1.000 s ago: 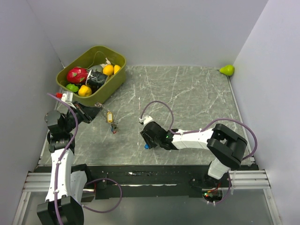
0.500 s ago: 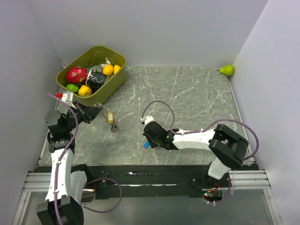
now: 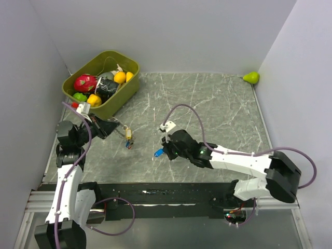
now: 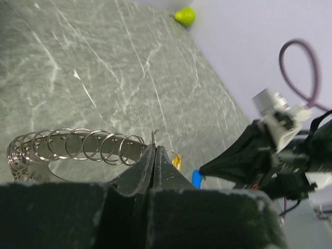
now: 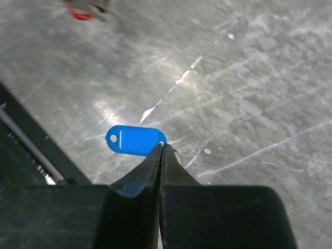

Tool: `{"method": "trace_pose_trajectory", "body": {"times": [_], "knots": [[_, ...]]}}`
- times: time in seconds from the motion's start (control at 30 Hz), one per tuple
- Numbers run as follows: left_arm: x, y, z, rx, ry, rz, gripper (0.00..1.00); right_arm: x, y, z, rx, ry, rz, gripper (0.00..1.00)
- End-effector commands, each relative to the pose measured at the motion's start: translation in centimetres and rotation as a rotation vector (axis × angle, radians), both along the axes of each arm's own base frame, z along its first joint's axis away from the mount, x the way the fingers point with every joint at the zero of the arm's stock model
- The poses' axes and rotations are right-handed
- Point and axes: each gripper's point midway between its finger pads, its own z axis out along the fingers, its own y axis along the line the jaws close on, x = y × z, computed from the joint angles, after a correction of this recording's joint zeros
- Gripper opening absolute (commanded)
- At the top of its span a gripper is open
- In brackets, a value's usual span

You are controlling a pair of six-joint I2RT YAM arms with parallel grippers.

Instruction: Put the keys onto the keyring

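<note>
My left gripper point(image 3: 115, 126) is shut on the keyring point(image 4: 78, 145), a silvery loop of linked rings, and holds it above the table at the left. A yellow-tagged key point(image 3: 128, 136) and a red key point(image 3: 128, 146) hang from it. The yellow tag also shows in the left wrist view point(image 4: 177, 162). My right gripper point(image 3: 164, 151) is shut on the ring end of a blue-tagged key point(image 5: 135, 140) and holds it above the table. The blue tag point(image 3: 158, 153) sticks out leftward, a short way right of the hanging keys. It shows in the left wrist view point(image 4: 196, 178) too.
An olive bin point(image 3: 126, 95) with fruit toys stands at the back left, just behind my left gripper. A green pear point(image 3: 251, 77) lies in the far right corner. Grey walls close in the marble table point(image 3: 218, 109) on three sides.
My right gripper has lifted the blue-tagged key and carried it slightly left and away from the front edge. My left gripper has moved right with the keyring and its hanging keys.
</note>
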Motion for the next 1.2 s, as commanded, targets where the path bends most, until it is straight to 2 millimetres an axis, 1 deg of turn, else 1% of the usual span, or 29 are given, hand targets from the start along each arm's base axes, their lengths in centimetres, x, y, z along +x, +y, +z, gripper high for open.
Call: {"method": "trace_pose_trajectory", "body": {"times": [0.0,0.03,0.07,0.13,0.17,0.2,0.23,0.27,0.3,0.37,0.4,0.5,0.6,0.67,0.73,0.77,0.8,0.9,1.07,1.17], "knots": [[-1.0,-2.0,2.4,0.085,-0.124,-0.110,0.01,-2.1,0.9,3.5,0.094,-0.103,0.207,0.00],[-1.3,-2.4,2.3,0.091,-0.125,-0.129,0.01,-2.2,1.1,4.0,0.121,-0.122,0.224,0.00],[-1.7,-3.1,2.0,0.101,-0.125,-0.164,0.01,-2.3,1.0,3.8,0.124,-0.132,0.237,0.00],[-2.0,-3.6,1.9,0.115,-0.125,-0.189,0.01,-0.9,0.0,2.3,0.054,-0.121,0.139,0.02],[-2.1,-3.9,1.8,0.129,-0.132,-0.203,0.01,-0.1,0.0,2.2,0.038,-0.105,0.080,0.00],[-2.1,-3.8,1.5,0.131,-0.116,-0.197,0.01,0.1,-1.2,-1.0,-0.084,-0.031,0.024,0.00],[-2.0,-3.8,1.5,0.134,-0.114,-0.193,0.01,0.7,-1.7,-2.0,-0.129,-0.013,-0.023,0.00],[-2.0,-3.8,1.4,0.134,-0.112,-0.192,0.01,0.8,-1.3,-2.4,-0.128,0.020,-0.047,0.00],[-2.4,-4.3,1.4,0.132,-0.109,-0.218,0.01,0.6,-1.1,-4.1,-0.157,0.058,-0.049,0.00],[-2.4,-4.4,1.4,0.133,-0.108,-0.224,0.01,0.3,-0.4,-5.4,-0.140,0.120,-0.071,0.00],[-2.4,-4.4,1.4,0.134,-0.110,-0.223,0.01,0.1,-0.1,-6.6,-0.156,0.148,-0.067,0.00],[-2.3,-4.4,1.5,0.138,-0.115,-0.220,0.01,-0.1,0.4,-7.9,-0.163,0.201,-0.095,0.00],[-2.4,-4.4,1.6,0.141,-0.124,-0.218,0.01,0.0,0.6,-7.8,-0.152,0.203,-0.104,0.00],[-2.4,-4.4,1.5,0.141,-0.123,-0.215,0.01,0.0,0.6,-7.4,-0.152,0.193,-0.101,0.18],[-2.4,-4.4,1.5,0.140,-0.122,-0.220,0.01,-0.2,0.8,-6.7,-0.138,0.176,-0.086,0.31],[-2.3,-4.4,1.5,0.140,-0.117,-0.222,0.01,-0.3,0.7,-6.7,-0.139,0.171,-0.083,0.39],[-2.3,-4.5,1.6,0.141,-0.120,-0.223,0.01,-0.3,0.7,-6.3,-0.130,0.165,-0.082,0.41],[-2.3,-4.4,1.5,0.140,-0.118,-0.220,0.01,-0.2,0.5,-5.9,-0.126,0.156,-0.090,0.45],[-2.3,-4.5,1.5,0.140,-0.118,-0.225,0.01,-0.1,0.2,-5.9,-0.146,0.157,-0.101,0.45],[-2.3,-4.5,1.4,0.138,-0.113,-0.227,0.01,-0.5,0.5,-6.0,-0.147,0.151,-0.074,0.45]]}}
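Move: Below the right hand, some 10 cm down, 3 cm left and 1 cm back, is the bare table spot for the blue-tagged key, which its shut fingers already hold in the air. The yellow tag on the left hand's keyring hangs about 15 cm left, 4 cm farther out and 8 cm higher than the right hand. From the left hand, the blue-tagged key is roughly 16 cm right, 6 cm back and 14 cm below. Lifting the blue-tagged key a couple of centimetres more, the right hand turns back and plunges about 12 cm to the table, its fingers tipping steeper. There they open almost halfway, let the key go and ease up nearly 2 cm. The left hand, still pinching the keyring, swings some 4 cm right and 2.5 cm back towards the right hand, turning slightly clockwise and sinking a little, then holds still. ##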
